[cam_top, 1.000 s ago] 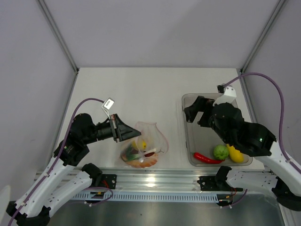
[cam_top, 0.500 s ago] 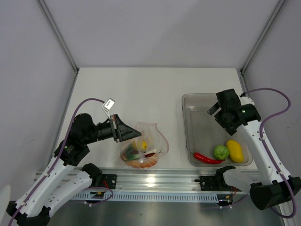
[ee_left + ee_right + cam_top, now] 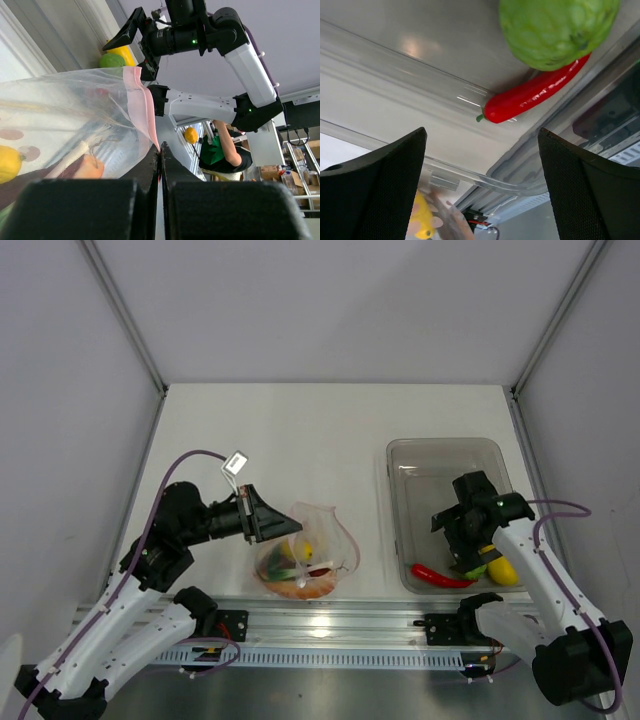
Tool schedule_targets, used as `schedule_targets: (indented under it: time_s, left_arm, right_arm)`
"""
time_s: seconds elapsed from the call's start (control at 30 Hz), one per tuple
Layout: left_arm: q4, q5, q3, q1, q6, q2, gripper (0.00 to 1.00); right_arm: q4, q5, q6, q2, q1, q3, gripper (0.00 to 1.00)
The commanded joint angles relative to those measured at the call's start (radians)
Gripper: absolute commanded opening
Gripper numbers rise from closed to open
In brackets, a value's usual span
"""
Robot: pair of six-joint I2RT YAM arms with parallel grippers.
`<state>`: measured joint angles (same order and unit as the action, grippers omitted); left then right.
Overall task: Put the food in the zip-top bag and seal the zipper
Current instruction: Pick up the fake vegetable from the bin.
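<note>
The zip-top bag [image 3: 318,562] lies near the table's front edge, with a yellow fruit [image 3: 306,551] and other toy food inside. My left gripper [image 3: 287,530] is shut on its pink zipper [image 3: 145,107] at the mouth edge and holds that edge up. In the left wrist view the bag [image 3: 70,120] bulges to the left of the jaws. My right gripper [image 3: 466,550] hangs open inside the clear bin, with nothing between its fingers. It is just above the green round fruit [image 3: 555,30] and the red chili [image 3: 535,92]. A yellow fruit [image 3: 505,570] lies beside them.
The rigid clear bin [image 3: 400,455] stands at the right; its front wall [image 3: 470,175] runs under my right fingers. An aluminium rail [image 3: 330,625] lines the near table edge. Grey walls close in the left, back and right.
My right arm has swung from the back of the bin down to its front end, over the green fruit and chili. The left gripper and bag have stayed put.
</note>
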<state>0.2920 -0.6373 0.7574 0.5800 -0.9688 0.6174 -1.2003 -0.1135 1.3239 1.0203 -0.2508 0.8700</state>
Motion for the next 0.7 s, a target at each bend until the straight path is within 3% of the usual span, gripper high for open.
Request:
schedule_targets:
  time_s: [0.0,0.23,0.67]
  left_arm:
    - [-0.067,-0.032,-0.012,-0.009,-0.019,-0.002,0.01]
    - [-0.103,-0.045,-0.041,-0.009,-0.033,0.002,0.01]
    - [-0.126,-0.058,-0.058,-0.009,-0.041,0.002,0.01]
  right_arm:
    - [-0.01,0.031,0.149,-0.052,0.002,-0.034,0.93]
    - [-0.012,0.032,0.216,-0.031,-0.013,-0.095,0.95]
    - [0.051,0.003,0.36,0.076,-0.169,-0.183,0.93]
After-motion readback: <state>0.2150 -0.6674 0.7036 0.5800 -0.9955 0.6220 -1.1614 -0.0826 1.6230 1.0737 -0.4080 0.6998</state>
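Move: The red pepper lies in the bin roughly 4 cm back, 3 cm to the right and 8 cm below the open right hand. The green cabbage stands against its far side, some 8 cm to the right of the hand and 1 cm back, with the yellow fruit about 14 cm right and 4 cm back. From the left hand, the red pepper is about 30 cm right, 4 cm back and 28 cm below. With its fingers kept wide open, the right hand hesitates briefly, then sinks about 5 cm into the near-left part of the bin towards the red pepper, drawing back some 4 cm and drifting about 2 cm left as it goes. On the way the wrist tips the downward-pointing fingertips back towards the robot by about 10 degrees and turns slightly clockwise, without closing on anything. ##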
